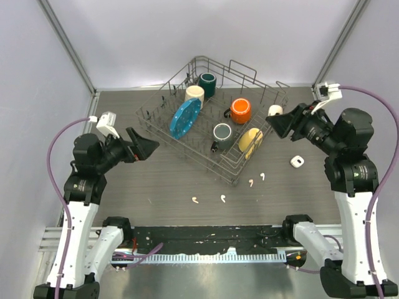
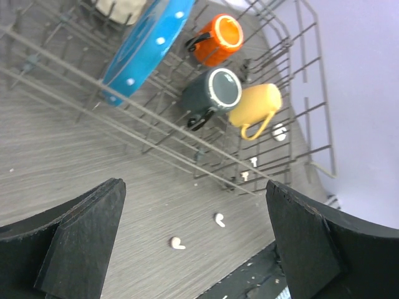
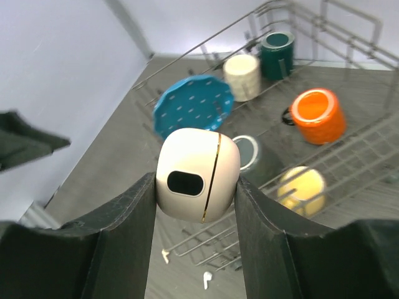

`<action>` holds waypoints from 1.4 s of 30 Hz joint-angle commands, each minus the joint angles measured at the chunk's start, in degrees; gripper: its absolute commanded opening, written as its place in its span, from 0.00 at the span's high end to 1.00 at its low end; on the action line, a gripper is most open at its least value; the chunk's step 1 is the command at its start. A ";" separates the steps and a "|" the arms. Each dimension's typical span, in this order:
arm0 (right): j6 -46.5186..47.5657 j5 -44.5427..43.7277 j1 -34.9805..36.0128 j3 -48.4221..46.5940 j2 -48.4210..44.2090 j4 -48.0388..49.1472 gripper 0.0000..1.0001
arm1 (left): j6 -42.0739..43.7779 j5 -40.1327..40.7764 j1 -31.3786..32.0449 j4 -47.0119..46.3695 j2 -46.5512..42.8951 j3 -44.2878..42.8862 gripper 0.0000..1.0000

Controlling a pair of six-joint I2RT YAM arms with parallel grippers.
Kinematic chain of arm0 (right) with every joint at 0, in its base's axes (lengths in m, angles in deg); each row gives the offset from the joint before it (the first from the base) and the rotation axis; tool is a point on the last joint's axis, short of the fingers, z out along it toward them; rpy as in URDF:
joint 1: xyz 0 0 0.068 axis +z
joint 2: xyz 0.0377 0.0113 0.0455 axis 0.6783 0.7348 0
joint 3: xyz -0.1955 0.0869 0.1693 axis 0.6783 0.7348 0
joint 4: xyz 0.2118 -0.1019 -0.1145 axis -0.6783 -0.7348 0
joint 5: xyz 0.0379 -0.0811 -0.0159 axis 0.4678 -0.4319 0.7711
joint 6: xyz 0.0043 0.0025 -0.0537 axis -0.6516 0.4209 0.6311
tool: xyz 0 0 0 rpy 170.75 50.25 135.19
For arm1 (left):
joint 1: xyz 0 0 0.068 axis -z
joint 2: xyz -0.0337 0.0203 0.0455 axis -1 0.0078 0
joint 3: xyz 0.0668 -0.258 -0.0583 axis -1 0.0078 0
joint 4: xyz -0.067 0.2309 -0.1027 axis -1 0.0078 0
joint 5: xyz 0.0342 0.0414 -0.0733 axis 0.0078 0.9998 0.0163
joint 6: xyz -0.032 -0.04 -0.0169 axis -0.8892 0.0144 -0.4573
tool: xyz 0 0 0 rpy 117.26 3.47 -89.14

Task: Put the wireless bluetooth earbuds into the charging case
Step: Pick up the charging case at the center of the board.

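Observation:
My right gripper (image 1: 278, 123) is shut on a cream charging case (image 3: 197, 174) with a gold seam, its lid closed. It holds the case in the air by the right corner of the dish rack. Several tiny earbuds lie on the table in front of the rack: one pair (image 1: 195, 200) (image 1: 222, 199) near the middle, another pair (image 1: 251, 182) (image 1: 262, 176) further right. The left wrist view shows the nearer two earbuds (image 2: 177, 243) (image 2: 219, 218) far below my left gripper (image 2: 192, 187). That gripper hangs wide open and empty at the left (image 1: 146, 148).
A wire dish rack (image 1: 187, 81) fills the middle back, holding a blue plate (image 1: 185, 118) and orange (image 1: 240, 110), yellow (image 1: 250, 142), grey (image 1: 221, 132), cream (image 1: 194, 94) and teal (image 1: 207, 83) mugs. A second small white case (image 1: 297, 162) lies on the table at the right.

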 commanded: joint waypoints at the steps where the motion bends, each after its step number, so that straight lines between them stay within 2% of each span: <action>1: 4.39 0.58 8.05 -3.33 3.01 -3.04 0.90 | -2.55 -8.39 0.06 0.03 1.62 -5.94 0.00; 4: 7.03 -9.95 18.77 -4.65 4.68 -4.62 0.91 | -3.96 -10.67 0.14 -0.41 3.38 -6.74 0.00; 5: 7.56 -16.07 25.50 -5.70 6.60 -5.15 0.91 | -4.31 -10.94 0.06 -0.67 3.91 -6.65 0.00; 7: 9.83 -25.14 33.09 -7.02 9.42 -7.43 0.92 | -5.19 -11.12 0.06 -1.46 4.53 -6.39 0.00; 8: 10.63 -34.41 41.48 -7.98 11.78 -7.70 0.93 | -5.45 -11.38 0.14 -1.55 4.96 -6.30 0.00; 11: 12.84 -41.69 52.42 -7.73 14.69 -3.77 0.93 | -6.59 -11.82 0.32 -2.17 5.06 -6.91 0.00; 15: 17.05 -46.09 60.17 -6.68 17.69 -0.41 0.93 | -7.38 -14.02 1.81 -3.31 5.41 -7.79 0.00; 22: 22.15 -46.46 65.99 -0.79 17.26 6.97 0.93 | -12.21 -17.54 6.55 -6.91 7.78 -7.01 0.00; 28: 24.88 -45.58 67.67 4.92 14.98 11.54 0.93 | -13.71 -15.43 19.19 -10.69 11.20 -8.23 0.00; 31: 26.10 -45.14 67.76 6.94 13.40 13.47 0.93 | -12.22 -14.37 22.98 -10.17 12.61 -8.85 0.00; 42: 28.31 -41.01 67.93 9.41 11.81 15.68 0.93 | -9.94 -11.56 27.39 -8.23 17.71 -9.82 0.02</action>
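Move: The right gripper already holds the charging case. The open left gripper, where the two are to meet, lies about 38 cm to its left, level in reach and some 11 cm lower. From the right hand the yellow mug stands roughly 14 cm ahead, in line sideways, and the grey mug about 18 cm ahead and 12 cm left, both some 34 cm below. From the left hand the case lies about 38 cm right, 1 cm ahead and 11 cm higher. Carry the case left about 21 cm towards the left gripper, sinking some 10 cm and drawing back 8; swing the wrist some 30 degrees counter-clockwise while its left side rolls down, keeping the grip. Bring the left gripper, still wide open, right to meet it and a little back, turning clockwise until one finger comes up against the case. ##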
